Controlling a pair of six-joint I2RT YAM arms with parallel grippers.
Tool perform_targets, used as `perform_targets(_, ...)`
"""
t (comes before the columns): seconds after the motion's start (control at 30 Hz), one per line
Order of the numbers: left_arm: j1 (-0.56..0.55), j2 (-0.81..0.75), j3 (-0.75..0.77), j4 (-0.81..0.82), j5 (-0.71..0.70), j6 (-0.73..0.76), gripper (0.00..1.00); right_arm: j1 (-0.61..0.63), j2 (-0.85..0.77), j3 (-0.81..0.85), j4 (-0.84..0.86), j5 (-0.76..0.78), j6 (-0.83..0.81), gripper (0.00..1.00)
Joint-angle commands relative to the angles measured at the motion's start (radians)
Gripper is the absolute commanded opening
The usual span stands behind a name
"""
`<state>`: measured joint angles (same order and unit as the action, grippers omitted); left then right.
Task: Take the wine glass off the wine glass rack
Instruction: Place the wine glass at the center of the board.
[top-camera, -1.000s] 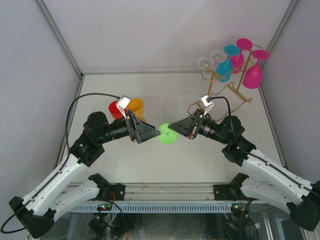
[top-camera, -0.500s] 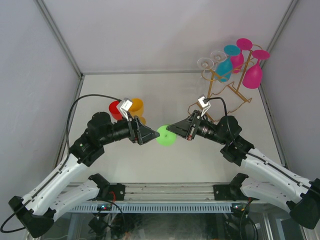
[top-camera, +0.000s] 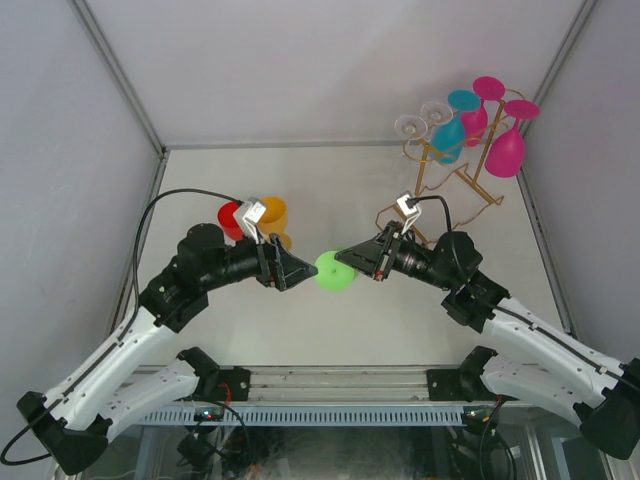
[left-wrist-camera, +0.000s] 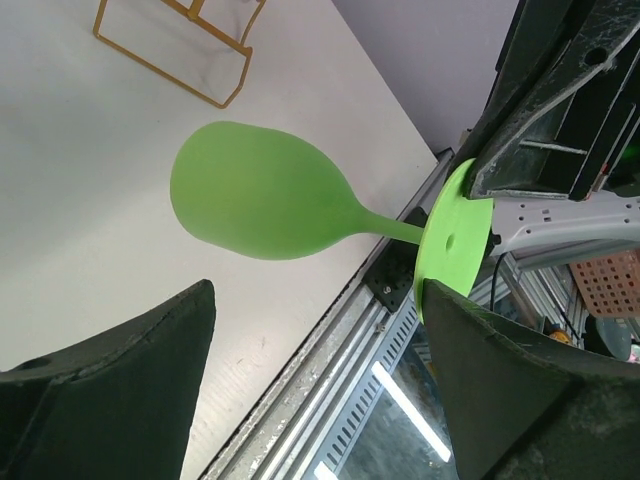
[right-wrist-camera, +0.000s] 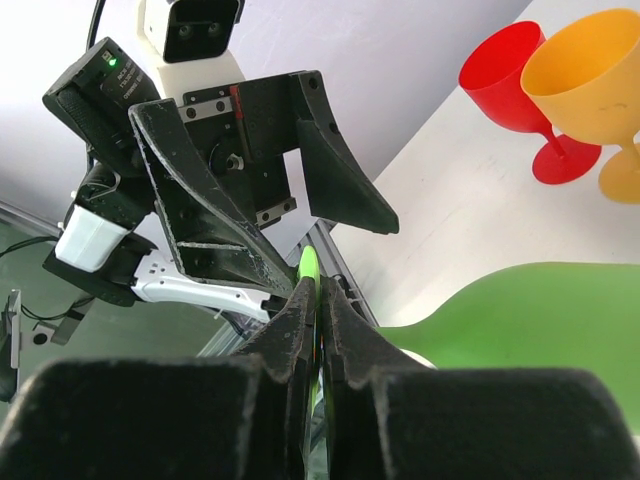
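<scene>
A green wine glass (top-camera: 333, 271) hangs sideways in mid-air over the table's middle, off the gold wire wine glass rack (top-camera: 457, 176) at the back right. My right gripper (top-camera: 347, 260) is shut on the thin disc of its foot (right-wrist-camera: 308, 266); the bowl (right-wrist-camera: 545, 310) bulges to the right of the fingers. In the left wrist view the bowl (left-wrist-camera: 260, 190) and foot (left-wrist-camera: 455, 240) lie ahead of my left gripper (left-wrist-camera: 315, 300), whose jaws stand wide open with nothing between them. From above, the left gripper (top-camera: 300, 271) sits just left of the glass.
Teal (top-camera: 449, 136), pink (top-camera: 506, 150) and clear (top-camera: 411, 125) glasses hang upside down on the rack. A red glass (top-camera: 231, 219) and an orange glass (top-camera: 272, 213) stand behind the left arm. The rack's base (left-wrist-camera: 190, 50) shows in the left wrist view. Grey walls enclose the table.
The left gripper has opened wider and drawn back a little to the left, away from the green glass. The right gripper keeps its grip on the foot, almost still.
</scene>
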<state>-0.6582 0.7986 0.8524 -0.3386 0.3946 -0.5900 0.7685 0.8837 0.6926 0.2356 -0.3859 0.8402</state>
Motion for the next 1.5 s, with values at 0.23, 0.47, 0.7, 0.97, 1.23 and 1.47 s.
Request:
perform_targets(0.23,-0.004,-0.038,-0.033,0.191,0.077,-0.103,0.80,0.009,0.018,0.007,0.095,-0.001,0.027,0.00)
perform_targets(0.47,-0.004,0.005,-0.034,0.268,0.149,-0.152,0.67,0.009,0.017,0.007,0.117,-0.009,0.025,0.00)
perform_targets(0.7,-0.004,0.026,-0.037,0.307,0.223,-0.164,0.42,0.009,0.020,0.008,0.166,-0.032,0.034,0.00)
perform_targets(0.97,-0.004,0.010,-0.043,0.319,0.222,-0.153,0.01,0.009,0.003,0.013,0.132,-0.038,0.042,0.01)
perform_targets(1.23,-0.004,-0.033,-0.053,0.319,0.185,-0.124,0.00,0.009,-0.071,0.043,-0.058,0.042,-0.014,0.44)
perform_targets(1.47,-0.004,-0.079,-0.065,0.310,0.103,-0.087,0.00,0.006,-0.084,0.047,-0.150,-0.024,0.024,0.50)
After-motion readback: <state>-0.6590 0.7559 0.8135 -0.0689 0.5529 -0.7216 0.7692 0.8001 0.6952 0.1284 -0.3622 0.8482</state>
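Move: The green glass's base is still pinched in my right fingers, its middle about 2 cm left, 2 cm below and 1 cm back of that hand. From my open left hand the green glass's base lies about 5 cm to the right, 2 cm back and 2 cm up. The orange glass stands roughly 22 cm ahead of my left hand, 9 cm left and 20 cm lower; the red glass is about 8 cm left of the orange one and 2 cm nearer. My left hand rises about 4 cm, easing right and slightly back to the green glass's base while tilting its left side down some 10 degrees, and shuts its wide-open fingers on the base's free edge. Only then does my right hand, which had barely shifted, open halfway, let go and draw off about 2 cm to the right, as my left rises another centimetre, keeping its pinch. ##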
